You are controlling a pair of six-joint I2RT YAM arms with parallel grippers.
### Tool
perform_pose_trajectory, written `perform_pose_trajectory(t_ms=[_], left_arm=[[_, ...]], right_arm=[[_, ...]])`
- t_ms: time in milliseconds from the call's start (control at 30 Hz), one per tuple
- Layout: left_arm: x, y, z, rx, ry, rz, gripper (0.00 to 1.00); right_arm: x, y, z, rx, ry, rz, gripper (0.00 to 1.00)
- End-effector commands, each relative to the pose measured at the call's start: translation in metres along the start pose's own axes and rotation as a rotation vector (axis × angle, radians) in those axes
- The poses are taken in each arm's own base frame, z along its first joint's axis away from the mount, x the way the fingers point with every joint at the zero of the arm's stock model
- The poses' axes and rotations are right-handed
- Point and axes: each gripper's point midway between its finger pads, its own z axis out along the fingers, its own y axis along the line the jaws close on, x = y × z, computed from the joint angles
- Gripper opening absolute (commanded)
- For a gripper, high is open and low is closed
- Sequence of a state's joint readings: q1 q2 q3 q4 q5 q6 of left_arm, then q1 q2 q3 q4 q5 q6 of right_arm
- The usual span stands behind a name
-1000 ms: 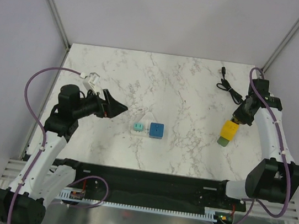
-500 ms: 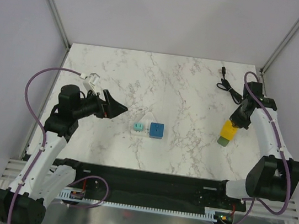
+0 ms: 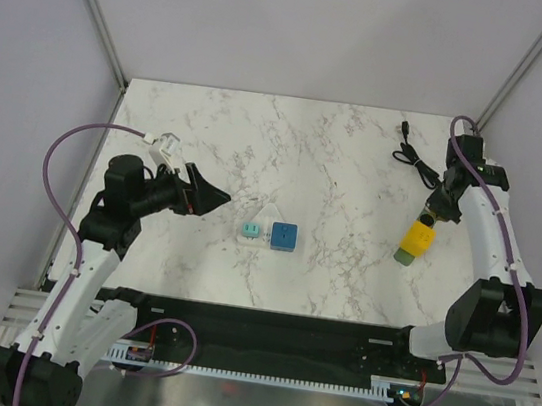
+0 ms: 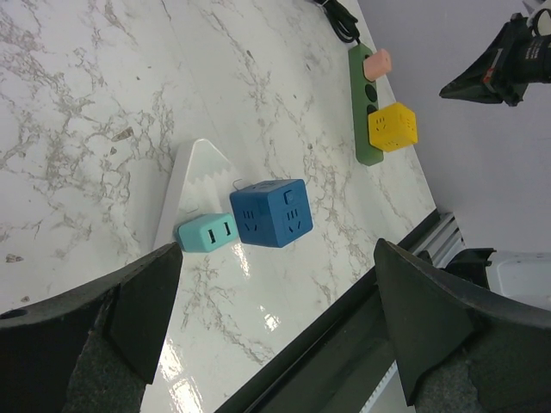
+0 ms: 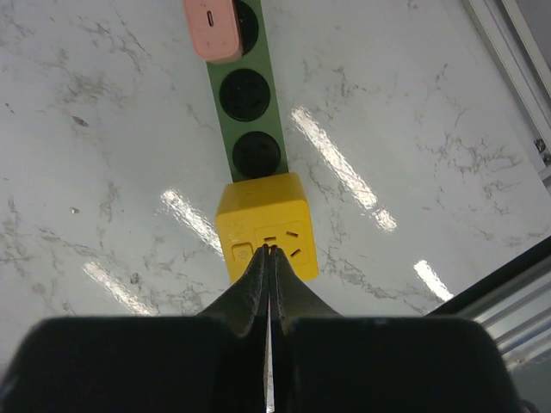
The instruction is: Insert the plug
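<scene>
A yellow cube adapter (image 3: 415,236) sits on the near end of a green power strip (image 5: 245,129). A pink plug (image 5: 213,26) sits in the strip's far socket, and two sockets between them are empty. My right gripper (image 5: 269,249) is shut and empty, its tips just above the yellow cube's top face (image 5: 265,225); it also shows in the top view (image 3: 439,208). A blue cube adapter (image 3: 285,235) and a teal plug adapter (image 3: 248,230) lie mid-table. My left gripper (image 3: 206,196) is open and empty, hovering left of them; in its wrist view (image 4: 277,251) both lie ahead.
A white triangular piece (image 4: 185,194) lies under and behind the teal adapter (image 4: 207,232), next to the blue cube (image 4: 271,212). A black cable (image 3: 414,157) coils at the back right behind the strip. The table's near edge and a black rail run below.
My right wrist has shifted slightly back and forth over the yellow cube, with the gripper staying shut. The left arm and all adapters have not moved.
</scene>
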State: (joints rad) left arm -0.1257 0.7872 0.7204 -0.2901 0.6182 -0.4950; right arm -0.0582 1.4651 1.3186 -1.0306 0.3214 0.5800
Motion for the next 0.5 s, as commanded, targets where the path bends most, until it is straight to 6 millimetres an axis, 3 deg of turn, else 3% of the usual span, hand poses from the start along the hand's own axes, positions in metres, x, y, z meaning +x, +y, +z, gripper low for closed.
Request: perform_pose_trajectory(t_ms=[0,67,200,300,367,467], left_arm=[[-0.007,0.001,-0.002,-0.009,-0.03,0.059,1.0],[-0.006,0.002,-0.002,-0.011,-0.028,0.057,1.0],[-0.005,0.003,-0.002,-0.014,-0.026,0.057,1.0],[-0.006,0.004,-0.001,-0.021,-0.026,0.055,1.0],[-0.007,0.005,-0.001,-0.025,-0.028,0.057,1.0],[-0.007,0.006,-0.002,-0.031,-0.03,0.06,1.0]], right_arm=[[-0.01,0.001,-0.014,-0.024,-0.026,-0.002,0.0],[-0.004,0.0,-0.006,-0.017,-0.017,-0.008,0.0],[0.036,-0.008,0.039,0.034,0.065,-0.032,0.0],[0.056,-0.009,0.059,0.042,0.117,-0.044,0.0],[0.054,-0.009,0.06,0.049,0.114,-0.05,0.0],[0.035,-0.008,0.046,0.041,0.06,-0.055,0.0]])
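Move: The yellow plug I am going for sits on the near end of the green power strip, some 2 cm back and 1 cm left of my right hand, its middle about 8 cm below. The pink plug stands roughly 10 cm farther out than the yellow one and 3 cm to its right; the black cable coil lies about 13 cm ahead and 4 cm left of my right hand. From my left hand the yellow plug is some 41 cm right, 3 cm ahead and 16 cm down. With my right fingers shut and pointing down, I lift a touch more, about 1 cm up and forward, then strike down fast some 7 cm and about 3 cm back, tipping the hand a little. My closed fingertips come down on the right-hand part of the yellow plug's top and press there, knocking it towards the strip. ##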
